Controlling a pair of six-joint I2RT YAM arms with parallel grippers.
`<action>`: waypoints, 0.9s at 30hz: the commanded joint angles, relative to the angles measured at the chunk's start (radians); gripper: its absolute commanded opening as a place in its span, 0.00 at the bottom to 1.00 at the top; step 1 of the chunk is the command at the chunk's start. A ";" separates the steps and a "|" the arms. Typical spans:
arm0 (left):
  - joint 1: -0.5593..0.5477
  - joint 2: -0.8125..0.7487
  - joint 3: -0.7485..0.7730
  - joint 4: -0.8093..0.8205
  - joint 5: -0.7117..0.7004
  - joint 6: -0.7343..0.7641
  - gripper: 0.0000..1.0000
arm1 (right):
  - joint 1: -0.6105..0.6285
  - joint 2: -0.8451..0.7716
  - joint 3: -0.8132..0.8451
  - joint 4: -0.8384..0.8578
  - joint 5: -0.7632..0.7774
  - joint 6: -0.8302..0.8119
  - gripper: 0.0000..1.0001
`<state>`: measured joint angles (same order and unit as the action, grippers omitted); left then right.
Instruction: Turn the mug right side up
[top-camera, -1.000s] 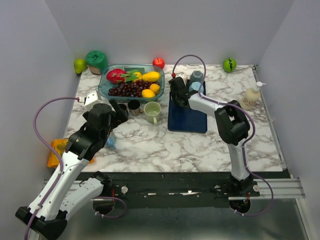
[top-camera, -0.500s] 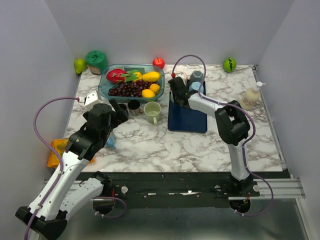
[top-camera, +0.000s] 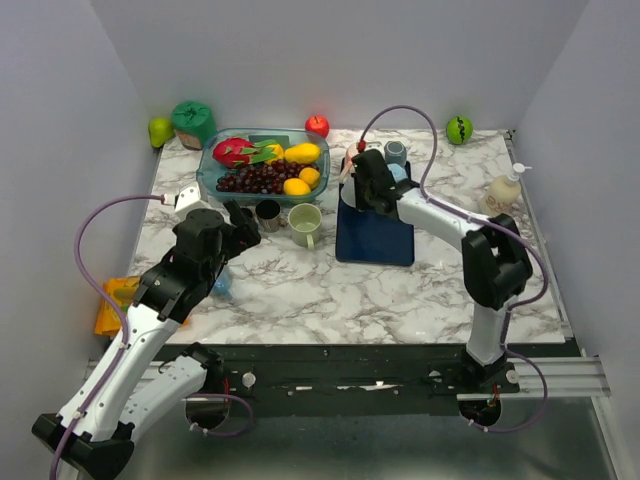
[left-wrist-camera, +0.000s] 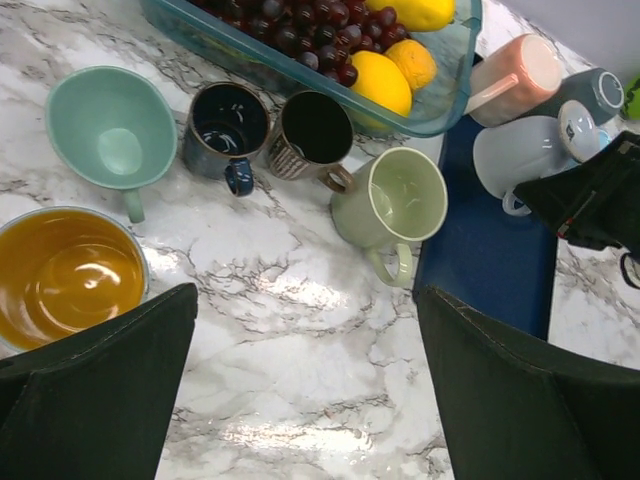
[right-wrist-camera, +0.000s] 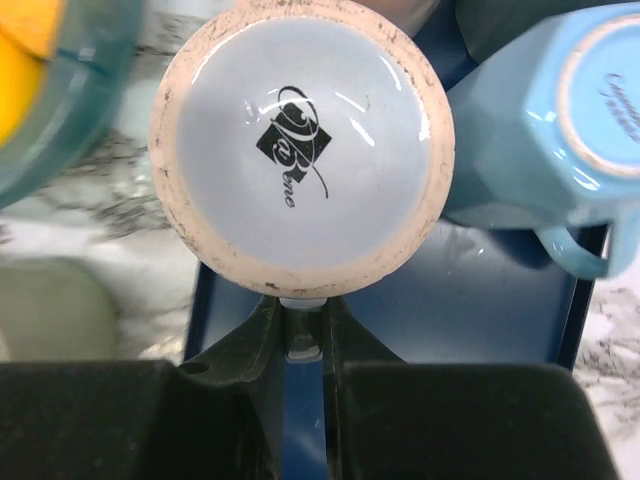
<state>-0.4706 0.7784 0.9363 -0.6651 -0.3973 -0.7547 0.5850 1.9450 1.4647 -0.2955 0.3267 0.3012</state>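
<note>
The mug (right-wrist-camera: 300, 150) is pale blue-white with a cream foot ring, and its printed base faces the right wrist camera. It hangs over the blue mat (right-wrist-camera: 450, 310). My right gripper (right-wrist-camera: 303, 325) is shut on the mug's handle, a narrow strip pinched between the fingers just under the base. In the left wrist view the mug (left-wrist-camera: 520, 155) shows beside the black right gripper (left-wrist-camera: 590, 200). My left gripper (left-wrist-camera: 310, 380) is open over bare marble, holding nothing. From above, the right gripper (top-camera: 368, 185) sits at the mat's far edge and the left gripper (top-camera: 240, 220) at the left.
A light blue mug (right-wrist-camera: 540, 140), a pink mug (left-wrist-camera: 520, 75) and a dark teal mug (left-wrist-camera: 590, 95) crowd the mat's far end. Upright green (top-camera: 305, 220), striped (left-wrist-camera: 315, 135), navy (left-wrist-camera: 225, 125) and teal (left-wrist-camera: 110, 125) mugs line up near the fruit dish (top-camera: 262, 165). A soap bottle (top-camera: 500, 195) stands right.
The right gripper's jaws have closed from half open onto the mug's handle. The right arm's elbow has swung out to the right. The left arm has barely moved.
</note>
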 joint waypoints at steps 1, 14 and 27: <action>0.006 -0.022 -0.033 0.096 0.130 0.035 0.99 | -0.001 -0.182 -0.058 0.045 -0.106 0.096 0.01; 0.004 0.021 -0.047 0.465 0.648 0.088 0.91 | 0.001 -0.606 -0.210 0.220 -0.543 0.271 0.01; 0.001 0.190 0.044 0.901 0.886 -0.155 0.75 | 0.033 -0.732 -0.227 0.577 -0.782 0.541 0.01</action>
<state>-0.4706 0.9596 0.9558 -0.0006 0.3550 -0.8188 0.5983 1.2362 1.2346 0.0757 -0.3626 0.7238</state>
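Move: My right hand already holds the upside-down white mug by its handle, just clear of the tray. The mug's middle lies about 5 cm ahead of and 1 cm left of my right hand. My left hand, where the mug is headed, is some 19 cm back, 26 cm left and 15 cm higher. From my left hand the white mug is about 21 cm ahead, 26 cm right and 15 cm down. The green mug stands 16 cm ahead, 13 cm right and 20 cm below it. Keeping the pinch on the handle, I sweep the white mug up about 30 cm with my right hand, drawing back roughly half as far and drifting slightly left, while the wrist rolls its left side up and swings counter-clockwise. My left hand comes to meet it, some 15 cm right and then also up, turning clockwise towards the mug, its open fingers narrowing by about a quarter. ##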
